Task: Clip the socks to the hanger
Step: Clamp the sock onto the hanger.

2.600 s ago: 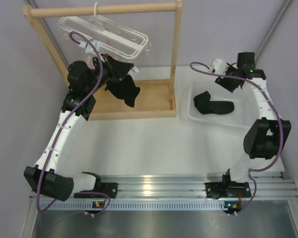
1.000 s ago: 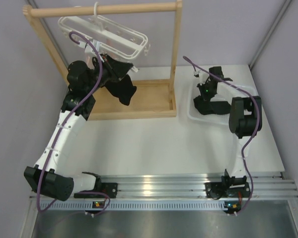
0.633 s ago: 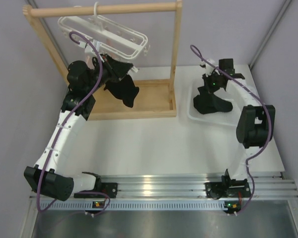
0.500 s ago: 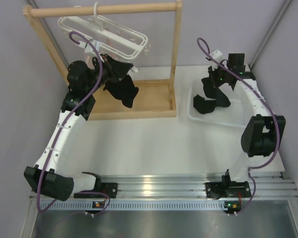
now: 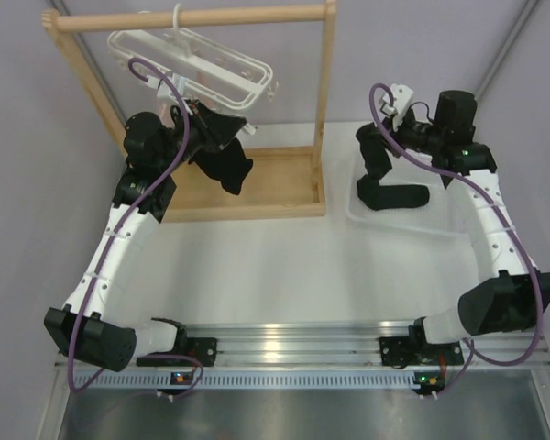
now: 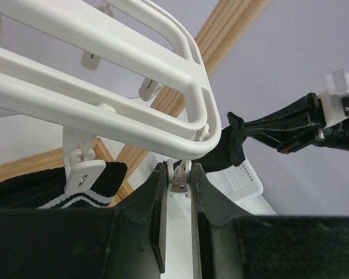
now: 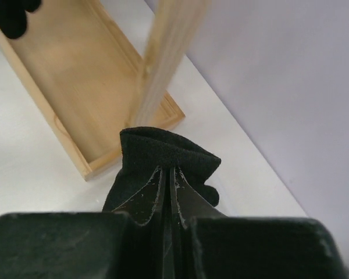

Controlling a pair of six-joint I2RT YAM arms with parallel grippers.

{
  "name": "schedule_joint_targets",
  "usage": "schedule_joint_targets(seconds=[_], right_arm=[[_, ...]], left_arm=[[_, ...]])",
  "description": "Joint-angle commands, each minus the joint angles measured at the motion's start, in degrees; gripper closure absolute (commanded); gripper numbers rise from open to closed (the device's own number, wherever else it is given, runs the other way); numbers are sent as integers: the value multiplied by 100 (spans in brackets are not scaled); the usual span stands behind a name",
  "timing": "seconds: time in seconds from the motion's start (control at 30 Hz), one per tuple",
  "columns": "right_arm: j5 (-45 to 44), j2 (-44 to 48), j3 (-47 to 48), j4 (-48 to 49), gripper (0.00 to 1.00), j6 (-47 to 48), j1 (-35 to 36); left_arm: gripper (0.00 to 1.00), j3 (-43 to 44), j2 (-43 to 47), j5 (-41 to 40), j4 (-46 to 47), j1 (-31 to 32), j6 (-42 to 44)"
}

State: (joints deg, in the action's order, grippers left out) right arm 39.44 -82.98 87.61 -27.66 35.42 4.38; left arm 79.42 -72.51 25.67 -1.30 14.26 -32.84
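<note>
The white hanger [image 5: 197,60] hangs by its hook from the wooden rod. One black sock [image 5: 225,167] dangles from a hanger clip [image 6: 81,168]; its striped cuff [image 6: 75,189] shows in the left wrist view. My left gripper [image 5: 222,126] [image 6: 177,171] is just under the hanger frame [image 6: 104,87], shut on a small white clip [image 6: 180,177]. My right gripper [image 5: 388,137] [image 7: 167,171] is shut on a second black sock [image 5: 374,154] [image 7: 163,151], held in the air over the bin's left end.
The wooden rack's rod [image 5: 192,18], right post [image 5: 324,101] [image 7: 168,52] and base tray [image 5: 266,183] [image 7: 75,87] stand between the two arms. A white plastic bin [image 5: 445,220] sits at the right. Grey walls close in behind and on both sides.
My right gripper dipped into the bin, shut on a sock and rose with it. The left arm held still; its hanging sock swayed slightly.
</note>
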Motion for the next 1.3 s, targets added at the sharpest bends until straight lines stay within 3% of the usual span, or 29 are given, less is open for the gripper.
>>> schedule_joint_targets(seconds=[0.0, 0.27, 0.53, 0.8, 1.27], right_arm=[[617, 326, 10, 603, 100, -8, 448], [416, 90, 89, 1674, 100, -562, 1802], [178, -534, 669, 2010, 100, -545, 2839], [-252, -728, 713, 2493, 100, -351, 3279], [-525, -834, 827, 2687, 100, -132, 3438]], left_arm=[[100, 188, 158, 113, 200, -37, 23], [100, 162, 167, 245, 271, -37, -91], [100, 100, 193, 359, 297, -37, -152], [100, 83, 211, 404, 236, -37, -153], [100, 65, 185, 448, 183, -37, -153]])
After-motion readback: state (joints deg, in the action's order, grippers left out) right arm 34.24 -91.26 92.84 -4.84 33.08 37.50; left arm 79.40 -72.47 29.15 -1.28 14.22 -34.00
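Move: The open clip for the sock hangs at the hanger's near right corner, roughly 30 cm left of the right hand, 5 cm nearer the base and 9 cm higher; it sits in the left hand's fingertips. The sock already hung is some 6 cm left of the clip and 9 cm lower. The hanger's middle is about 12 cm left of the clip, 7 cm farther out and 4 cm above. The rack's right post is about 15 cm left of the right hand and 10 cm farther out. Sweeping left about 24 cm, with some 6 cm of rise and 6 to 7 cm of drawing back, the right hand carries the pinched black sock to the clip, slowing and still rising at the end. It turns about 25 degrees counter-clockwise, its fingers coming nearly level and pointing left. The left fingers keep hold of the clip. ##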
